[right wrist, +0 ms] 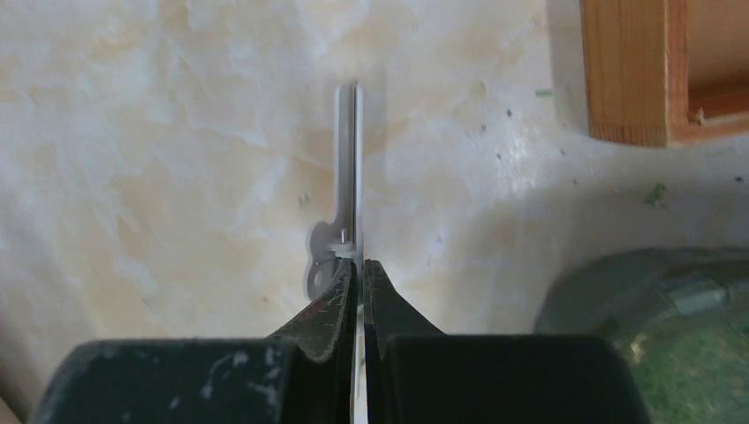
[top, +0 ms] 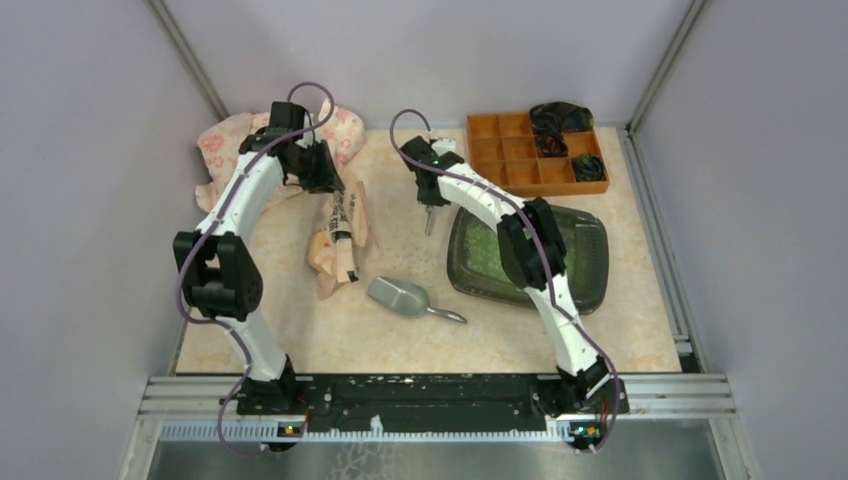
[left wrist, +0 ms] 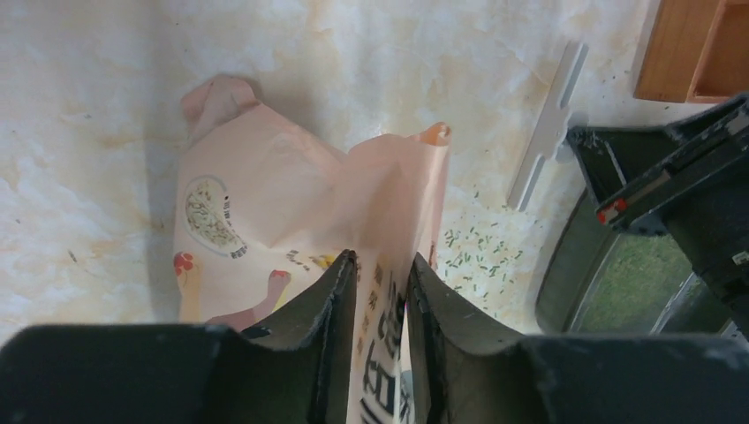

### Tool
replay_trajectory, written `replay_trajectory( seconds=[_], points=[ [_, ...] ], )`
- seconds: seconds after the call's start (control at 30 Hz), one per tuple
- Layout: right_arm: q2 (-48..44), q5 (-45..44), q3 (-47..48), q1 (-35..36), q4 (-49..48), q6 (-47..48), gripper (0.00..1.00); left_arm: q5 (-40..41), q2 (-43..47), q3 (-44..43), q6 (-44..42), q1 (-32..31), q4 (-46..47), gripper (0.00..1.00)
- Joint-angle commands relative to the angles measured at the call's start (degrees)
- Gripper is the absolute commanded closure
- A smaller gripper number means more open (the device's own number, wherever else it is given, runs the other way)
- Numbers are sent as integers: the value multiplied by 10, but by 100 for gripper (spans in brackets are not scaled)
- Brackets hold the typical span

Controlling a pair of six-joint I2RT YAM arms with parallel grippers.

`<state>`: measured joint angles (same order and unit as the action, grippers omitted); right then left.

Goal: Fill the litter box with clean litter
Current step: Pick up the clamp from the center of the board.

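The dark litter box [top: 592, 262] lies at the right of the table and holds clean litter [top: 487, 252], a green grainy layer in its left part. The peach paper bag [top: 338, 238] lies left of it. My left gripper [top: 330, 185] stands over the bag's top edge [left wrist: 380, 212], jaws slightly parted with the paper between them. My right gripper [top: 430, 208] is shut on a thin white bag clip [right wrist: 347, 159], seen edge-on just above the table beside the box's left end [right wrist: 618, 283]. Loose green granules [left wrist: 477, 252] are scattered on the table by the bag.
A grey metal scoop [top: 402, 297] lies in front of the bag. An orange compartmented organiser [top: 520, 150] with black items stands at the back right. A pink patterned cloth [top: 225, 145] is bunched at the back left. Walls close in on three sides.
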<state>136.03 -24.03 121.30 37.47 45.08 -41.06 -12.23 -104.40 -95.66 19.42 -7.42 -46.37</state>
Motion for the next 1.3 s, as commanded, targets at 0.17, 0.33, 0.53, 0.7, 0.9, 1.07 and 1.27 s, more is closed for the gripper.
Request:
replay_trajectory(
  seconds=[0.17, 0.33, 0.53, 0.7, 0.9, 1.07, 1.27],
  points=[
    [-180, 51, -101, 20, -73, 81, 100, -8, 8, -83, 0, 3, -25, 45],
    [-282, 100, -176, 21, -143, 112, 100, -2, 29, -123, 15, 4, -48, 41],
    [-418, 249, -294, 21, -274, 139, 100, -92, 115, -72, 45, 21, -16, 27],
    [-521, 374, -391, 0, -363, 130, 100, -260, 217, 62, 105, 40, 102, 33],
    [-587, 598, -514, -69, -560, -42, 100, -462, 373, 358, 334, 40, 605, 40],
    [-576, 696, -571, -74, -757, -197, 100, -492, 402, 404, 376, 34, 709, 26],
    [-537, 728, -599, -65, -924, -320, 100, -499, 404, 427, 412, 26, 790, 18]
  ],
)
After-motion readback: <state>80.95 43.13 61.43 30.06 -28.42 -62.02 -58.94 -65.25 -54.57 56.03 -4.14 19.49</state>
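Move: The right hand already has the clamp between its shut fingers, a few centimetres over the board. From it the left gripper, just above the litter bag, is about 19 cm left, 3 back and 11 higher; the bag's middle is some 18 cm left and 6 back, the green litter box 19 right and 11 back, the scoop 3 left and 19 back. For the left hand, the clamp lies about 19 cm right, 3 ahead and 11 below. Slipping back a little first, then climbing fast, the right hand lifts the clamp nearly 30 cm while drawing back about 19, its wrist swinging round so the shut fingers point left. The left hand, opening further, leaves the bag upward, then comes back and rightwards towards the clamp, turning its spread fingers to face it without touching. ##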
